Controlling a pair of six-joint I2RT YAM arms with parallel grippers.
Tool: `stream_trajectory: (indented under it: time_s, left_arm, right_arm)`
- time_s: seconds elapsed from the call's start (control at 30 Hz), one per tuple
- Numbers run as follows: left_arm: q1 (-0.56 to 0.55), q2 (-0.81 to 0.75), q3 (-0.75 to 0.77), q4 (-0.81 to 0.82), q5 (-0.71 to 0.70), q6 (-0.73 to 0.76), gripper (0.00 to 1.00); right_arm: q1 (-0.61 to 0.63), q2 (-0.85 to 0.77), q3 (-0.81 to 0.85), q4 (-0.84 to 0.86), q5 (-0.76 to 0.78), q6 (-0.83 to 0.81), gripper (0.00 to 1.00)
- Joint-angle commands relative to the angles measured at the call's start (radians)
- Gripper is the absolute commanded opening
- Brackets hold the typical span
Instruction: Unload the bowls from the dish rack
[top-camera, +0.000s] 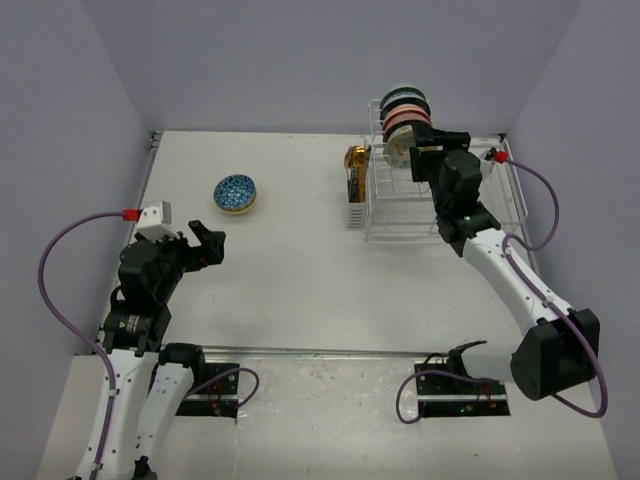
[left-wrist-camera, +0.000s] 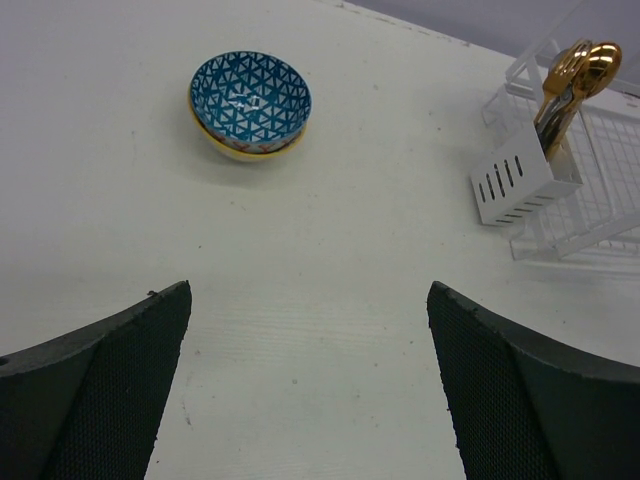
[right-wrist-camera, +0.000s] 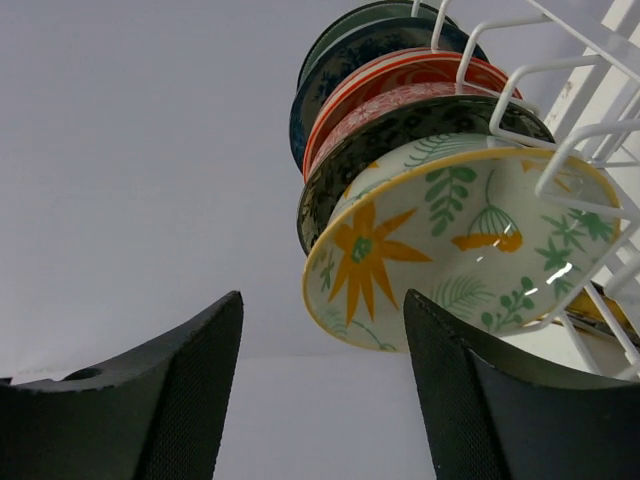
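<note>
A blue-patterned bowl (top-camera: 235, 193) sits upright in a yellow-rimmed bowl on the table, far left of the dish rack (top-camera: 400, 205); it also shows in the left wrist view (left-wrist-camera: 250, 102). Several bowls (top-camera: 405, 120) stand on edge in the rack's upright slots. In the right wrist view the nearest is a cream bowl with orange and green flowers (right-wrist-camera: 460, 240), with darker, red and teal ones (right-wrist-camera: 400, 90) behind it. My right gripper (right-wrist-camera: 325, 310) is open, just short of the cream bowl's rim. My left gripper (left-wrist-camera: 305, 300) is open and empty, well short of the blue bowl.
A white slotted utensil holder (left-wrist-camera: 520, 180) with gold-brown utensils (left-wrist-camera: 570, 80) hangs on the rack's left side (top-camera: 356, 170). Lilac walls close in the table (top-camera: 290, 280) at the back and sides.
</note>
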Motion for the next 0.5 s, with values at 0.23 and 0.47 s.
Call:
stream_trajectory:
  time_s: [0.23,0.47]
  left_arm:
    - [-0.019,-0.014,-0.006,0.043,0.024,0.020,1.00]
    - [-0.020,-0.012,-0.007,0.048,0.033,0.021,1.00]
  right_arm:
    - [-0.012,0.105,0.098,0.069,0.033,0.096,0.46]
    - [-0.012,0.096,0.041,0.126,0.053,0.125,0.14]
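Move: The flower bowl, front one in the rack, has its middle roughly 4 cm ahead of the right hand, 3 cm to its left and 5 cm below, so its top rim is just ahead. The black bowl stands about 3 cm beyond it, some 7 cm ahead of the hand and 3 cm left. The cutlery holder is about level with the hand, 15 cm left and 14 cm lower. From the left hand, the flower bowl is some 22 cm ahead, 53 cm right and 5 cm higher. Ease the right gripper about 3 cm forward onto the flower bowl's upper rim, fingers pointing forward and one above the other, rolling only some 5 degrees so the left side rises. Keep closing from about two thirds open to nearly shut, lower finger inside the bowl and upper finger outside, so they come to pinch the rim, just right of its top. ##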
